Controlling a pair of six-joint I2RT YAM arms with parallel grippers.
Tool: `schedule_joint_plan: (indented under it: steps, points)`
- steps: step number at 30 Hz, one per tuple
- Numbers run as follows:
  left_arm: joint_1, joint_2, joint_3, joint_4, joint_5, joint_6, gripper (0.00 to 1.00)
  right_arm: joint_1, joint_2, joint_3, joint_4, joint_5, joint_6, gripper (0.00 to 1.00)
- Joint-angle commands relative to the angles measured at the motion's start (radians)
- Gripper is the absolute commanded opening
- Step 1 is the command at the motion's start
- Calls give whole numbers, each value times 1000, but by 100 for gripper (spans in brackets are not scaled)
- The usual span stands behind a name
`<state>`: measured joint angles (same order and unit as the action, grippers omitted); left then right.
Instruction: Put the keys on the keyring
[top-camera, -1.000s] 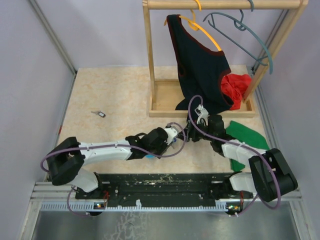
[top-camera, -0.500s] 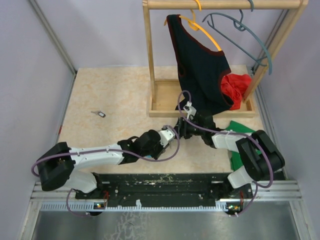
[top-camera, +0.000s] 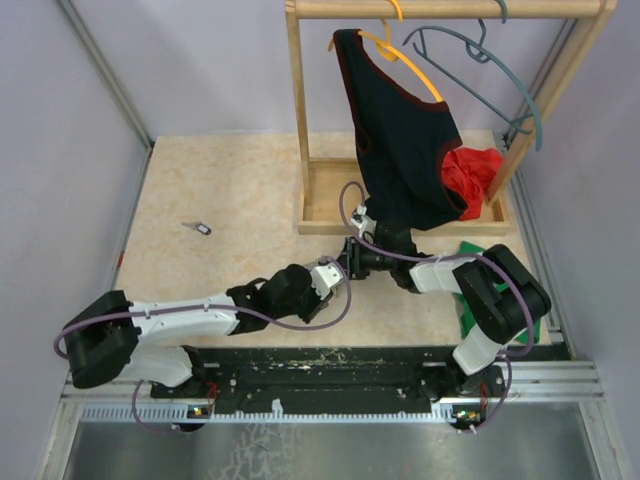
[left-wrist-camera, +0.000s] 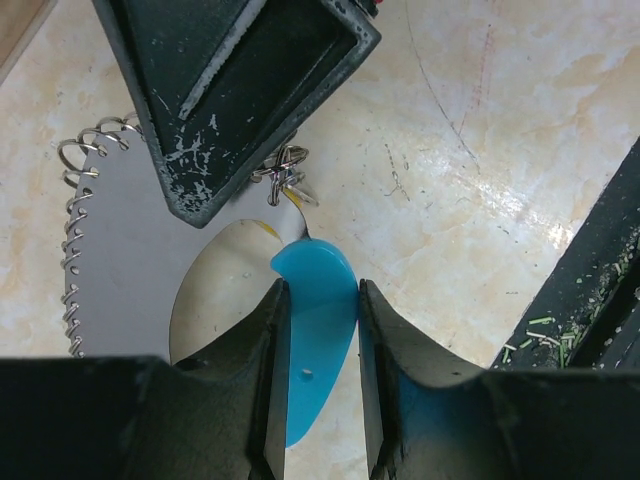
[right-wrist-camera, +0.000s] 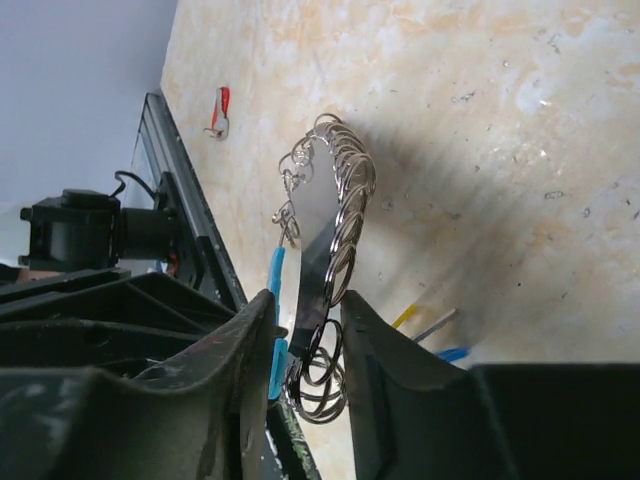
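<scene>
The keyring is a grey loop of coiled wire rings with a light-blue curved section. My left gripper is shut on that blue section and holds the ring upright above the table. My right gripper straddles the ring's coiled edge, its jaws pressed against the blue piece on one side and the wire rings on the other. In the top view the two grippers meet near the table's middle, left and right. One small key lies far left on the table; its red head shows in the right wrist view.
A wooden rack stands at the back right with a black garment on an orange hanger and a grey-blue hanger. A red cloth lies at its base and a green cloth beside my right arm.
My right arm has swung left onto the keyring held by my left gripper, and its jaws have narrowed from wide open. My left arm has drawn back slightly, still gripping the blue section.
</scene>
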<state>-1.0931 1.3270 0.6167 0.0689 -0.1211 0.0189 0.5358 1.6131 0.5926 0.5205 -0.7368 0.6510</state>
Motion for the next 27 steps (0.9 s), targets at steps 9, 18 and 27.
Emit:
schedule_joint_plan:
  steps: [9,18,27]
  points:
    - [8,-128,-78,132,-31,-84,40,40,-130,-8,104,58,-1,5]
    - [74,-311,-197,278,-2,-364,67,90,-296,-104,162,267,-34,0]
    - [165,-402,-365,553,39,-760,69,152,-402,-193,245,461,-26,0]
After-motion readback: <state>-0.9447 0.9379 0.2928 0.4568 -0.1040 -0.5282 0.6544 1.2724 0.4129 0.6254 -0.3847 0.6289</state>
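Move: The left hand still pinches the keyring plate by its blue grip. The plate's middle lies about 4 cm ahead and 4 cm left of the left hand, and its coiled-ring corner some 5 cm straight ahead, level with it. That corner is already between the right hand's open fingers. From the right hand the blue grip is about 5 cm back and 1 cm left, and the keys are roughly 2 cm ahead, 3 cm left and 4 cm below. The right fingers close on the ring coil at the keyring plate's corner and keep hold. Then the left fingers open, let go of the blue grip, and back off up about 7 cm and 3 cm left, tipping some 45 degrees towards level. Meanwhile the right hand lifts the plate about 5 cm, its wrist turning about 20 degrees, partly clockwise. ##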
